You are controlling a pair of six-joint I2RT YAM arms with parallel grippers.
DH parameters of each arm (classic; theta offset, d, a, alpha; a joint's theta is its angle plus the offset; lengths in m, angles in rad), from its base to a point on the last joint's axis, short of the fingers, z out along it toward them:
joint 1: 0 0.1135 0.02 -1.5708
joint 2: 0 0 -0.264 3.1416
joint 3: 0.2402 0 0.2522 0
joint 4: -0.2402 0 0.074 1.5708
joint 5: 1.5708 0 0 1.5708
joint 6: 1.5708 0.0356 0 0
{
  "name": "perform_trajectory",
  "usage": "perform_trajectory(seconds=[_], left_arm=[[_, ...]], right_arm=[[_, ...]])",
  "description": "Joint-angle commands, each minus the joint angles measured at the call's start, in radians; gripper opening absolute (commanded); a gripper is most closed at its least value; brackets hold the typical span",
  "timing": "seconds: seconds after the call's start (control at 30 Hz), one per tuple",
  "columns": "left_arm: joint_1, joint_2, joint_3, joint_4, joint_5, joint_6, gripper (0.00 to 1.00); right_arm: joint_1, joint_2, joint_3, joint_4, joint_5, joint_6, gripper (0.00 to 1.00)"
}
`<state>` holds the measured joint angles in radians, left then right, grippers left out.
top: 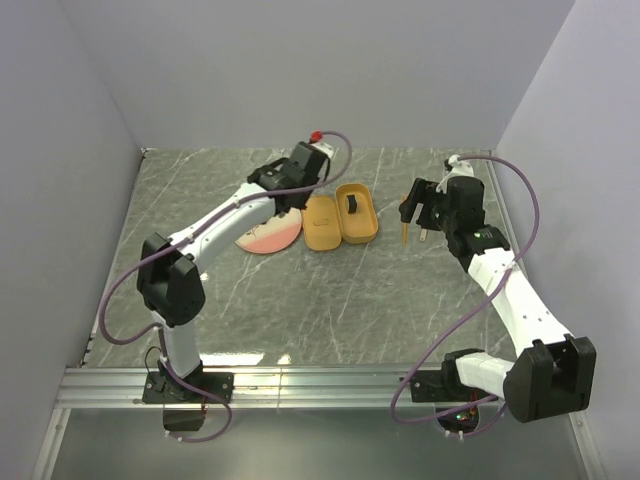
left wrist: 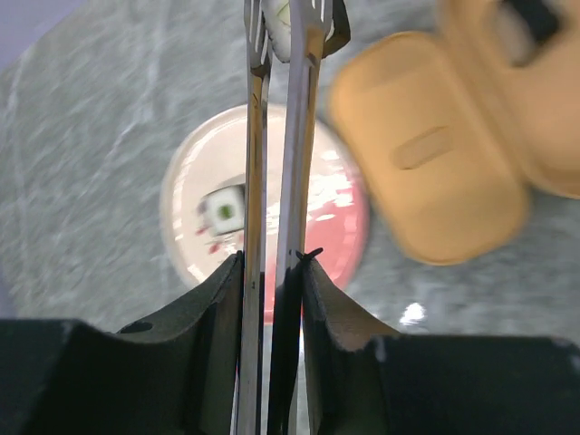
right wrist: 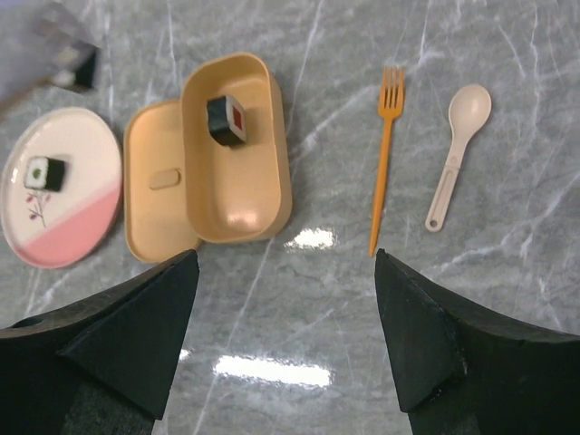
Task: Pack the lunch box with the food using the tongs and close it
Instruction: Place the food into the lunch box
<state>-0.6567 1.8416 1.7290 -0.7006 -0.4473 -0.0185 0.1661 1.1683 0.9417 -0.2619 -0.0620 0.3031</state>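
My left gripper (left wrist: 272,258) is shut on the tongs (left wrist: 302,136), whose two slim arms run up the left wrist view. Their tips pinch a food cube (left wrist: 280,25) above the plate (left wrist: 195,163). Another cube with a green centre (left wrist: 225,210) lies on that plate. The orange-tan lunch box (right wrist: 237,195) stands open and holds a red-centred cube (right wrist: 227,120). Its flat lid (right wrist: 156,204) lies beside it, toward the plate. My right gripper (right wrist: 283,263) hovers open and empty over bare table near the box.
An orange fork (right wrist: 385,154) and a beige spoon (right wrist: 458,149) lie on the marble table to the right of the box. Grey walls enclose the table (top: 300,300) on three sides. The left arm (top: 230,215) reaches over the plate (top: 262,240).
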Motion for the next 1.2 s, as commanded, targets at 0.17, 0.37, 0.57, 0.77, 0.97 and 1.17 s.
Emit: perform_trajectory(seconds=[0.17,0.37,0.57,0.77,0.97,1.17], left_arm=[[-0.139,0.051,0.132,0.013,0.085,-0.067,0.26],[-0.195,0.079,0.141,0.015,0.124,-0.093,0.27],[-0.205,0.125,0.176,0.021,0.148,-0.112,0.27],[-0.208,0.142,0.181,0.012,0.167,-0.132,0.26],[-0.210,0.130,0.113,0.007,0.157,-0.126,0.27],[-0.208,0.146,0.099,-0.010,0.133,-0.141,0.26]], right_arm=[[0.000,-0.013,0.045,0.035,0.027,0.018,0.85],[-0.008,-0.015,0.039,0.032,0.016,0.018,0.85],[-0.010,-0.022,0.029,0.030,0.011,0.014,0.85],[-0.019,-0.030,0.025,0.023,0.013,0.002,0.85],[-0.027,-0.025,0.019,0.032,-0.002,0.010,0.85],[-0.025,-0.024,0.020,0.032,-0.007,0.013,0.85]])
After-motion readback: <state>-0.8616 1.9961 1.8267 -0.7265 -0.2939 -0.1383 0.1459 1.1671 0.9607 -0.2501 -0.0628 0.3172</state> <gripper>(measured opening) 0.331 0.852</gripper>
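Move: The left gripper still grips the tongs with a sushi piece in their tips. From it, the lunch box lies about 18 cm to the right and 4 cm ahead, some 18 cm below. The box lid is about 9 cm right and 2 cm ahead, the plate about 5 cm left and 2 cm ahead; the sushi piece already in the box sits 16 cm right and 6 cm ahead. From the idle right gripper, the box is some 13 cm left and 9 cm ahead. Swing the left gripper quickly right, about 12 cm, drawing it back some 6 cm, so the tong tips cross over the lid side to the lunch box; turn the wrist roughly 13 degrees clockwise. Then slow down and lower about 5 cm while tipping the tongs a little steeper, keeping the fingers closed on them and the sushi piece pinched. ##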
